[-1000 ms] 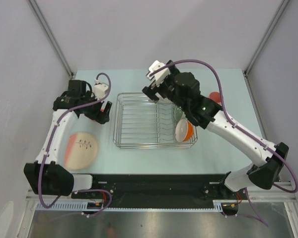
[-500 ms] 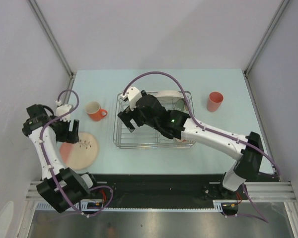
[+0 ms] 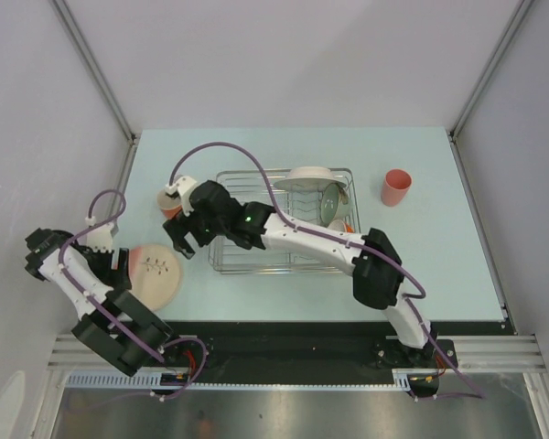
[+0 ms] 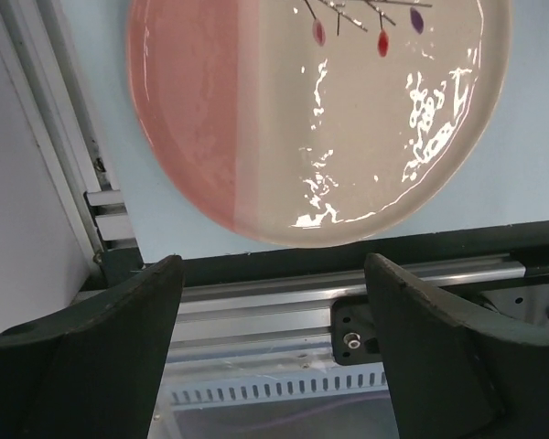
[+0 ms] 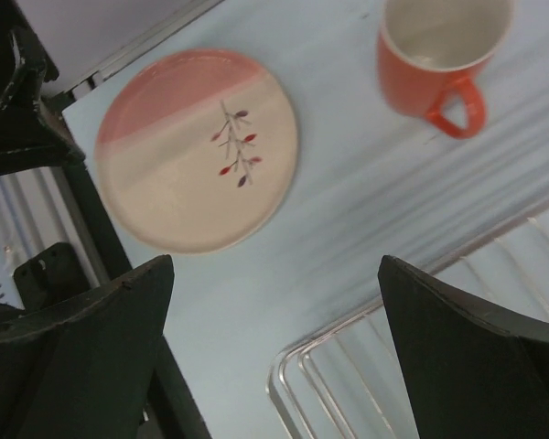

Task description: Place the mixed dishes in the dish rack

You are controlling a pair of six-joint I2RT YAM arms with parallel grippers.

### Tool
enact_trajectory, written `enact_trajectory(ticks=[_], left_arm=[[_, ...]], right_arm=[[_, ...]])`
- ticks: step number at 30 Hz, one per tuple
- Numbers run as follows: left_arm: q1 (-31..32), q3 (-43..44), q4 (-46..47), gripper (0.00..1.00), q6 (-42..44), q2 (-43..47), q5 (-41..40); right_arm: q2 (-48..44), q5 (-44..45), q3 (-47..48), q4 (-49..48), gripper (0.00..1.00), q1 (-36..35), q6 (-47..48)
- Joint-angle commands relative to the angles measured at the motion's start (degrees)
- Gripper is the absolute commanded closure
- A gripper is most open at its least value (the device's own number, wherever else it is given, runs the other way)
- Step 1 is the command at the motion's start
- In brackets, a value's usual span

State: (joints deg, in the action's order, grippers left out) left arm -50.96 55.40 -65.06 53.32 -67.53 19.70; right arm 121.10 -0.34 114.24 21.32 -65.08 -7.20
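The salmon-pink plate lies flat at the near left; it also shows in the left wrist view and the right wrist view. My left gripper is open and empty at the plate's left rim, jaws wide. My right gripper is open and empty, reaching left past the dish rack, above the table between plate and rack corner. The orange mug stands left of the rack. A white plate, grey-green bowl and orange bowl sit in the rack.
The salmon-pink cup stands upright right of the rack. The right arm lies across the rack's front. The table's near edge rail is just in front of the plate. Grey walls enclose the table.
My right arm has swung left across the rack, its gripper now beyond the rack's left side near the mug. My left arm has pulled back toward the near left, beside the pink plate.
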Motion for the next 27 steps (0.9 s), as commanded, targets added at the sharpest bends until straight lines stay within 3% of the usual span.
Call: enact_trajectory(ticks=[1,9,19,27], left_arm=[[-4.9,-1.1,2.2,0.15,5.3,-2.5,1.7],[-10.4,-1.6,5.3,0.17,8.1,-8.6,1.7],[-10.1,-5.6,14.3,0.18,5.9,-12.0,1.1],[-8.7,-5.2,19.3,0.18,4.9,-15.7,-0.1]], right_arm=[[5.6,-7.6,7.8,2.3,0.0,-0.6,-4.3],[14.5,-11.4,16.0,5.7,0.0,-0.9,-9.0],[20.3,-16.3,15.9,-1.5,0.0,-1.2,-15.9],[26.0,-17.0,20.2,-0.5,0.0,-1.7,-19.0]])
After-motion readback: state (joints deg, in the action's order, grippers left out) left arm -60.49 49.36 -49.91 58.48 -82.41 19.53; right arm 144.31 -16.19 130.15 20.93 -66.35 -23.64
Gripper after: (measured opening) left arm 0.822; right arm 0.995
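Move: The decorated plate lies about 16 cm to the right hand's left and 5 cm nearer the base, some 21 cm below. From the left hand the plate's middle is about 6 cm ahead, 5 cm to the right and 12 cm down. The orange mug stands about 22 cm beyond the plate and 7 cm right of it; the dish rack's middle is about 39 cm right of the plate and 17 cm farther out. With fingers wide open, the right hand sinks about 11 cm while carrying on some 8 cm left and 4 cm back to the plate's right rim, its wrist rolling about 25 degrees so that the forward side dips. The left hand, also open, sinks about 7 cm and shifts some 5 cm left, drawing slightly back at first, from over the plate's near-left rim to low just outside it; no touch by either hand can be seen. ##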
